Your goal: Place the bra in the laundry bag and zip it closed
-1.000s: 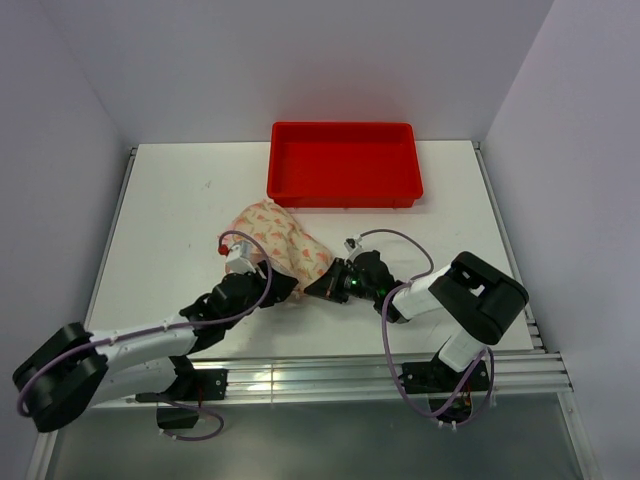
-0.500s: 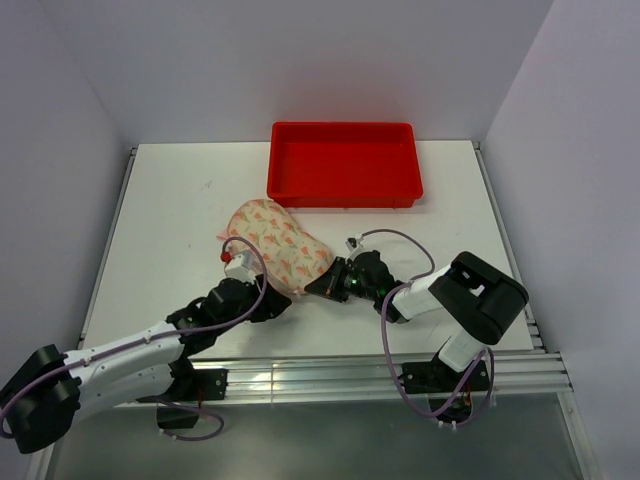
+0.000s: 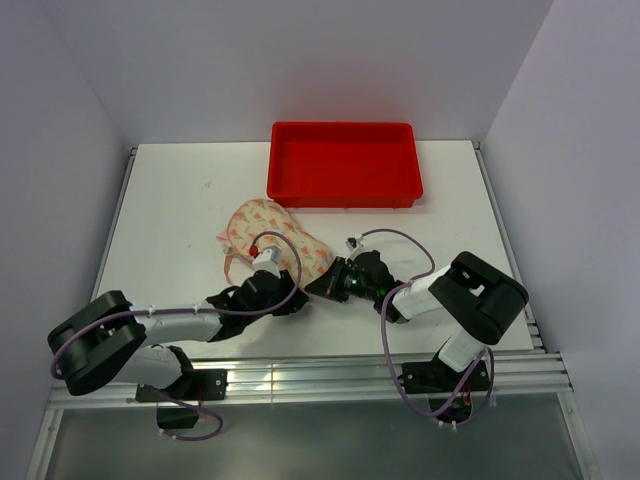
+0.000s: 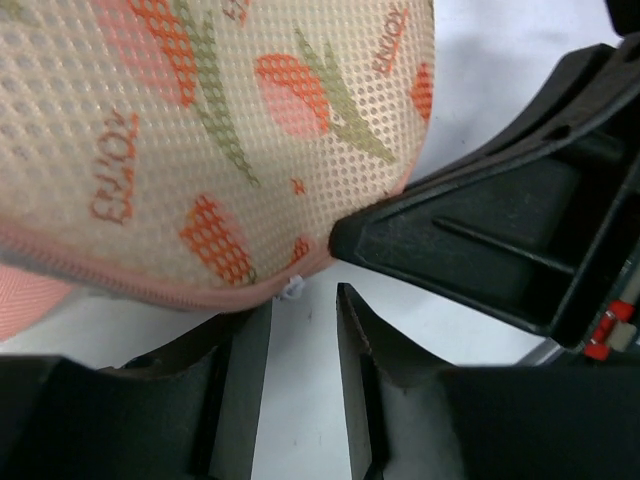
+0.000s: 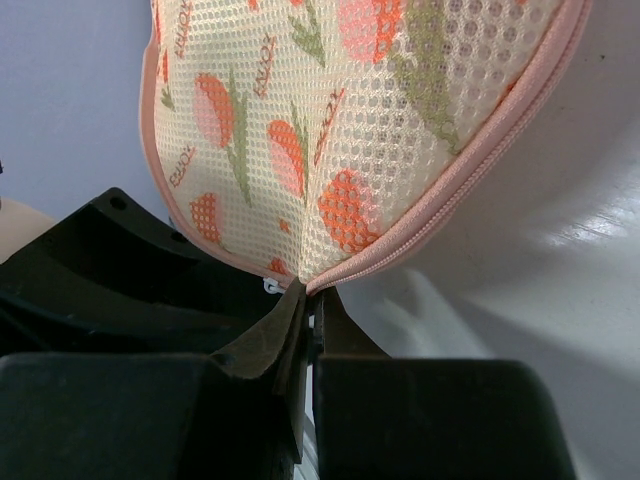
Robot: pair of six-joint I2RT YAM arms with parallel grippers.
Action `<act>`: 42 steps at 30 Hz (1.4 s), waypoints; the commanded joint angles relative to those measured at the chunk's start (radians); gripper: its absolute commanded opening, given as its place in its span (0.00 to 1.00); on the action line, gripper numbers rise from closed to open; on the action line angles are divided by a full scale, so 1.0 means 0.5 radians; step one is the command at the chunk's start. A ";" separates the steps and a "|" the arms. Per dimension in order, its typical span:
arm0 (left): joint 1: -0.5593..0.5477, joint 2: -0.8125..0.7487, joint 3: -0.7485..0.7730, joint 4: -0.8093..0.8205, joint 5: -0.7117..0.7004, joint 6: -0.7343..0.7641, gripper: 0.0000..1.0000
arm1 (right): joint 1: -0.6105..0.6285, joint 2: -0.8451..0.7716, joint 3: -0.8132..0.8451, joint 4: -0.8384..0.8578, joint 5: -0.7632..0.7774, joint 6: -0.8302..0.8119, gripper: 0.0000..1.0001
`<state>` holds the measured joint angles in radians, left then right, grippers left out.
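Observation:
The laundry bag [image 3: 272, 240] lies on the white table, cream mesh with pink-orange motifs and pink zip edging, and fills the left wrist view [image 4: 200, 140] and the right wrist view [image 5: 350, 130]. The bra is hidden from view. My right gripper [image 3: 326, 284] [image 5: 310, 292] is shut on the bag's near right corner at the zip edging. My left gripper [image 3: 290, 298] [image 4: 300, 308] is open with a narrow gap, low on the table, its tips just short of the bag's edge. A small white zip pull [image 4: 291, 288] sits at that edge, just in front of the tips.
A red plastic tray [image 3: 344, 190] stands at the back, just beyond the bag. The two grippers are close together at the bag's near corner; the right gripper's black body [image 4: 500, 230] fills the right of the left wrist view. The table's front rail [image 3: 320, 375] runs below.
My left gripper has moved right along the bag's near edge toward the right gripper. The bag has shifted shape a little. The right arm has not moved.

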<state>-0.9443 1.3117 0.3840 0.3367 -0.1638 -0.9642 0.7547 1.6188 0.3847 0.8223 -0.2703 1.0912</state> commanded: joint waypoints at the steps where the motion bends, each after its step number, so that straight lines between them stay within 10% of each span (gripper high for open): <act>1: -0.023 0.067 0.097 0.143 -0.129 0.002 0.38 | 0.006 -0.025 0.010 0.074 0.044 -0.044 0.00; 8: -0.072 0.110 0.116 0.152 -0.301 0.005 0.35 | 0.012 -0.038 -0.033 0.116 0.025 -0.050 0.00; 13: -0.099 0.058 0.076 0.170 -0.402 -0.023 0.00 | 0.028 -0.047 -0.064 0.116 0.047 -0.062 0.00; 38: 0.388 -0.881 -0.375 -0.376 -0.568 0.014 0.00 | -0.537 -0.538 -0.166 -0.625 0.007 -0.538 0.00; 40: 0.355 -0.863 -0.390 -0.272 -0.440 0.008 0.00 | -0.549 -0.547 -0.040 -0.754 0.043 -0.633 0.07; 42: 0.245 -0.801 -0.375 -0.189 -0.439 -0.038 0.00 | -0.534 -0.556 -0.012 -0.789 0.019 -0.627 0.38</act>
<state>-0.8040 0.8875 0.2134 0.2367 -0.2844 -0.9890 0.5285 1.3647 0.3431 0.5865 -0.3668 0.8738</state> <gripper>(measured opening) 0.019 0.260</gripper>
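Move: The laundry bag's white zip pull hangs just off the left fingertips, about 1 cm ahead and 1 cm lower, in line sideways. The bag corner still pinched by the right hand is some 2 cm ahead of the left hand and 1 cm to its right; the bag's middle is roughly 15 cm ahead and 6 cm left, the red tub about 36 cm ahead and 11 cm right. From the right hand, the pull is about 1 cm back and 1 cm left. The left hand eases about 1 cm forward and slightly down, its part-open fingers close on the zip pull, and it then draws the pull some 8 cm to the left along the zip, rising about 4 cm and edging forward while turning roughly 15 degrees counter-clockwise. Against it the right hand keeps its pinch on the bag corner and carries it about 7 cm to the right, lifting a little and bearing forward late on, its fingers starting to open only at the very end. ##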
